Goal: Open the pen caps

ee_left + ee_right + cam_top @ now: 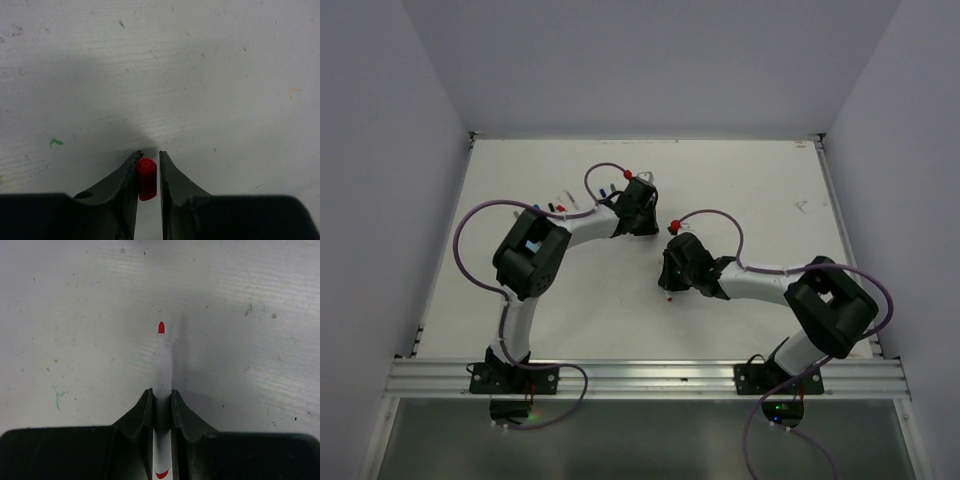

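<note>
My left gripper (150, 154) is slightly open around a small red pen cap (147, 178), which lies against the left finger with a sliver of gap at the right one. In the top view this gripper (645, 190) hangs over the far middle of the table. My right gripper (161, 391) is shut on a slim white pen (162, 370), whose bare red tip (161, 328) points away over the table. In the top view that gripper (672, 262) is near the table's centre. Several more pens with coloured caps (560, 203) lie behind the left arm.
The white tabletop (760, 180) is walled at the back and both sides. An aluminium rail (650, 378) with the arm bases runs along the near edge. Purple cables loop over both arms. A small green mark (55, 142) is on the surface.
</note>
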Action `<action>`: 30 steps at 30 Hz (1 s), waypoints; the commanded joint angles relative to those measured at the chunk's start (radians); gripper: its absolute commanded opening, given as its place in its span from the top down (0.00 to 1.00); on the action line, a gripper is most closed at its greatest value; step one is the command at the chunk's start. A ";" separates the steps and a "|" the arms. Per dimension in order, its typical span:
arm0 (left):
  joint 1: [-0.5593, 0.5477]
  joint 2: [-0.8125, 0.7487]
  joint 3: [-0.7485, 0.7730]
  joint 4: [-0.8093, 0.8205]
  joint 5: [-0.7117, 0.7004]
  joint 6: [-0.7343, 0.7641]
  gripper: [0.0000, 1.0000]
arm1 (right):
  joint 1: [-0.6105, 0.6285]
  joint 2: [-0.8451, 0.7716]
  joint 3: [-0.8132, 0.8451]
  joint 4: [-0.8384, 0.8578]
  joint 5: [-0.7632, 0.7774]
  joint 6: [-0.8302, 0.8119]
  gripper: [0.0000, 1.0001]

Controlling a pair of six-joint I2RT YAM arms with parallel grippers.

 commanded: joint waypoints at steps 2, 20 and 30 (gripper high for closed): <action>-0.005 0.023 0.004 -0.059 -0.054 -0.010 0.70 | 0.004 0.007 0.036 0.017 0.065 0.033 0.95; 0.029 -0.285 -0.105 -0.085 -0.194 0.001 0.28 | 0.004 0.057 0.097 0.037 0.148 0.007 0.64; 0.176 -0.711 -0.263 -0.179 -0.217 0.090 0.00 | 0.004 0.114 0.370 0.018 0.145 -0.220 0.36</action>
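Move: The red cap is at the left fingertips; from the right hand it lies about 14 cm ahead and 3 cm left. The uncapped red pen is held by its middle in the right fingers, roughly 14 cm back and 2 cm right of the left hand. From the left hand the peach marker is some 11 cm left and 6 cm ahead, the green pen 9 cm left and 10 cm ahead, all near table height. Up and left goes the left hand once its fingers have opened and let go of the red cap, rising about 17 cm with its fingertips tilting up. The right hand first slides the pinched pen some 2.5 cm forward low over the table with a slight clockwise turn, then opens, lets go and lifts forward, up and a little left. ##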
